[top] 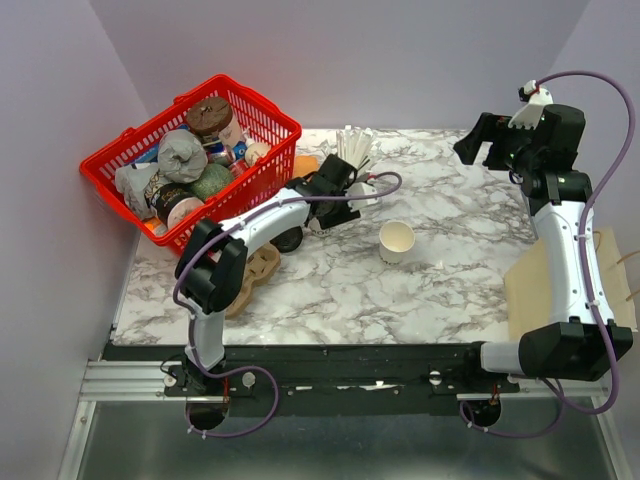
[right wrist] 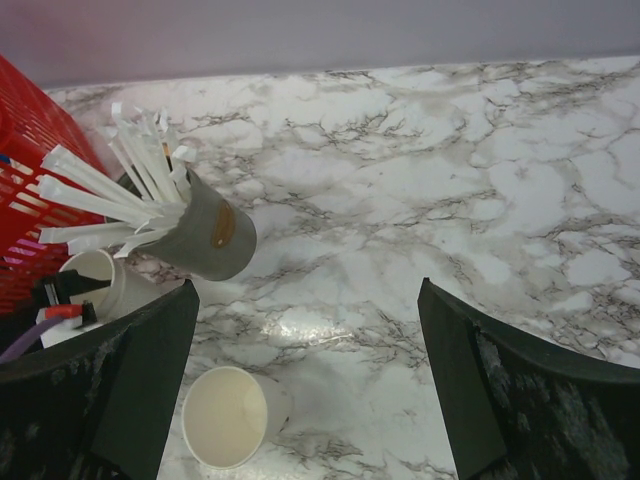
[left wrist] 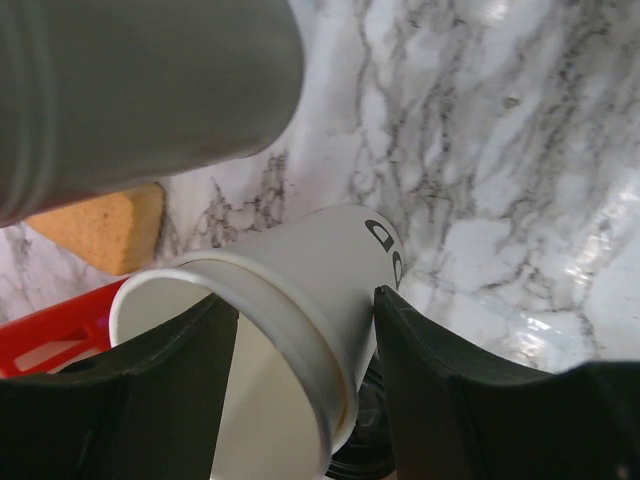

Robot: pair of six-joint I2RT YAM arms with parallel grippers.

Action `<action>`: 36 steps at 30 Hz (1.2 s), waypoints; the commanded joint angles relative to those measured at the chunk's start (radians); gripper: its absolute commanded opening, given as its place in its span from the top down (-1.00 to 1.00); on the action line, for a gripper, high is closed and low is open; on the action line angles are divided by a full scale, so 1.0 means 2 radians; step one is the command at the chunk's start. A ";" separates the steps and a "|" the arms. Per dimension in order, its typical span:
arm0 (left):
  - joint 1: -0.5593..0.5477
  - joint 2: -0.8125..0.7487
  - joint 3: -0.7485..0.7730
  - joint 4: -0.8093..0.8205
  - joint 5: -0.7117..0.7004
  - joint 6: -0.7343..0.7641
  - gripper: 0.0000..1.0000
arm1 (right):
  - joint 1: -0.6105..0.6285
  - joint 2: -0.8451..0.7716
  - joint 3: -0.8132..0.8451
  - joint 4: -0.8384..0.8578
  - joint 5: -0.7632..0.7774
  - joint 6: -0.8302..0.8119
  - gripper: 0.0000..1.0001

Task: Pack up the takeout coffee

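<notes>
The takeout coffee, a lidded cup, shows in no view; every cup here is open-topped. My left gripper is part open at a cream paper cup beside the grey cup of white sticks. Its right finger is beside the cup's outer wall and its left finger lies across the open mouth. A second open cup stands alone mid-table. My right gripper hangs open and empty, high at the back right.
A red basket full of packets fills the back left. An orange block lies by it. A black ribbed round thing sits beside the cup at my left gripper. A brown cardboard carrier lies near the left arm, a tan sheet at the right edge.
</notes>
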 commanded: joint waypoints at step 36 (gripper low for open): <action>0.046 0.042 0.039 0.057 -0.089 0.034 -0.24 | -0.003 -0.007 -0.010 0.009 -0.002 -0.004 -1.00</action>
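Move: The nested cups already in the left hand are going to the free spot between straw canister and basket, about 7 cm ahead of that hand, 4 cm left and 9 cm below. The straw canister stands roughly 8 cm ahead and 6 cm right, the orange block some 16 cm ahead and 4 cm left. The black lid is level with the hand, 9 cm left; the lone cup is 5 cm back, 18 cm right. From the right hand, the spot lies about 7 cm ahead, 35 cm left and 33 cm down. The nested cups stay pinched between the left fingers as the arm carries them forward and left, some 8 cm in all, in past the near side of the straw canister towards the gap beside the basket. Most of it comes quickly with a slight rise of about 1 cm that sinks back; after a brief halt the hand creeps on, tilting its fingertips some 10 degrees outward. ##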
